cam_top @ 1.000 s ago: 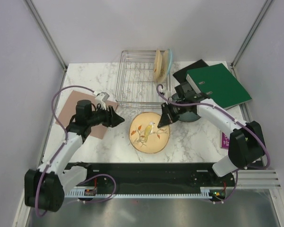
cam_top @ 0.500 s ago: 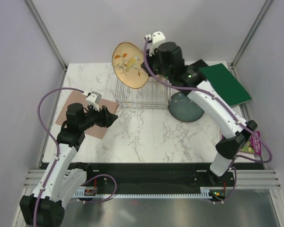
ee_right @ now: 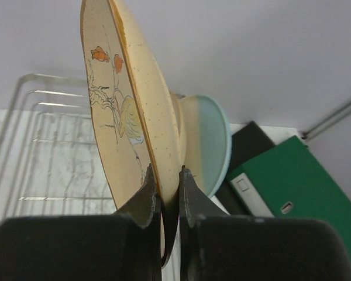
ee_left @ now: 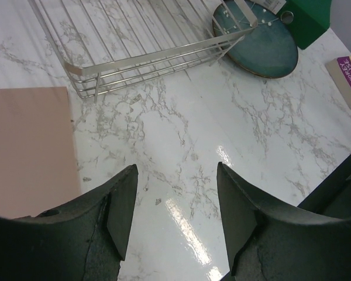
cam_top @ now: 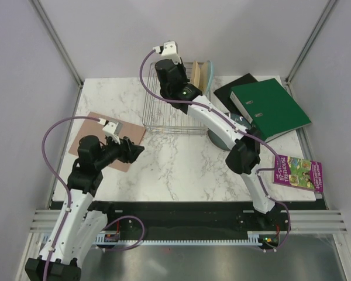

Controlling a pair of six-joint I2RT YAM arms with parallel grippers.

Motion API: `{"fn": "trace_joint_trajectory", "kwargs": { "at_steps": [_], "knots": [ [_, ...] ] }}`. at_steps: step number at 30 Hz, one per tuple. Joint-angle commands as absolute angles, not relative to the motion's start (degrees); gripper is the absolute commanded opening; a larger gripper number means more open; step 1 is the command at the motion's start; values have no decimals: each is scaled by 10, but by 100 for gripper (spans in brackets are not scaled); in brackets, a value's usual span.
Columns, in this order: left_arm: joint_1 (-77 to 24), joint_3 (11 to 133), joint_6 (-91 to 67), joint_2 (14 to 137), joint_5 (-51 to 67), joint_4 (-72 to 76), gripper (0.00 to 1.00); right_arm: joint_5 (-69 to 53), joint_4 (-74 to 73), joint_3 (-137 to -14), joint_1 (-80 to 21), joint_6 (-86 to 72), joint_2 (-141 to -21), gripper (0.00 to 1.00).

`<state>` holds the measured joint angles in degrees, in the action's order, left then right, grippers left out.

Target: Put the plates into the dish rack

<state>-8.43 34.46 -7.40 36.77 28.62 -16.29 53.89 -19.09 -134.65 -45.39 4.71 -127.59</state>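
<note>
My right gripper (ee_right: 168, 172) is shut on the rim of a cream-yellow bird plate (ee_right: 117, 117) and holds it on edge over the back right of the dish rack (ee_right: 41, 146). Close behind it stand another cream plate (ee_right: 178, 117) and the cream plate with light blue (ee_right: 213, 140). From above, the right gripper (cam_top: 188, 75) is mostly hidden under its wrist, beside the standing plates (cam_top: 197, 73) in the dish rack (cam_top: 164, 111). The dark slate-blue plate (ee_left: 263, 41) lies flat by the rack's right front corner. My left gripper (ee_left: 176, 193) is open and empty above bare marble.
A green ring binder (cam_top: 272, 105) lies on a black folder (cam_top: 237, 85) at the back right. A purple book (cam_top: 298, 172) lies at the right edge. A pink-brown mat (cam_top: 105, 137) lies left of the rack, under my left arm.
My right gripper took the bird plate off the table, carried it up over the rack and now holds it on edge beside the standing plates. My left arm drew back slightly.
</note>
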Motion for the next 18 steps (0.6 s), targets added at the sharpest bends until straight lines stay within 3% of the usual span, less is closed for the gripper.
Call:
{"fn": "trace_joint_trajectory", "kwargs": {
  "at_steps": [1,18],
  "knots": [
    [-81,324,-64,356,289,-162,64,678,-6,-1426,-456,156,-1290,0],
    [-81,279,-65,323,316,-148,64,679,24,-1470,-419,180,-1411,0]
  ]
}}
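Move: The right hand already holds the bird plate on edge. Its slot in the dish rack, just left of the standing plates, is roughly 7 cm ahead, 5 cm to the right and 15 cm below. The standing cream plate is about 6 cm ahead and 8 cm right, the blue-rimmed one 5 cm farther right, both some 13 cm below. From the empty left hand that slot lies around 34 cm ahead, 16 cm right and 3 cm lower. Keeping its pinch on the upright bird plate's near edge, the right hand eases forward and slightly right over the rack, then sinks more steeply towards the slot beside the standing plates, about 4.5 cm down and 4 cm forward in all. Its wrist turns some 13 degrees clockwise, mostly early on. The open, empty left hand sinks about 3 cm and draws back a little. ##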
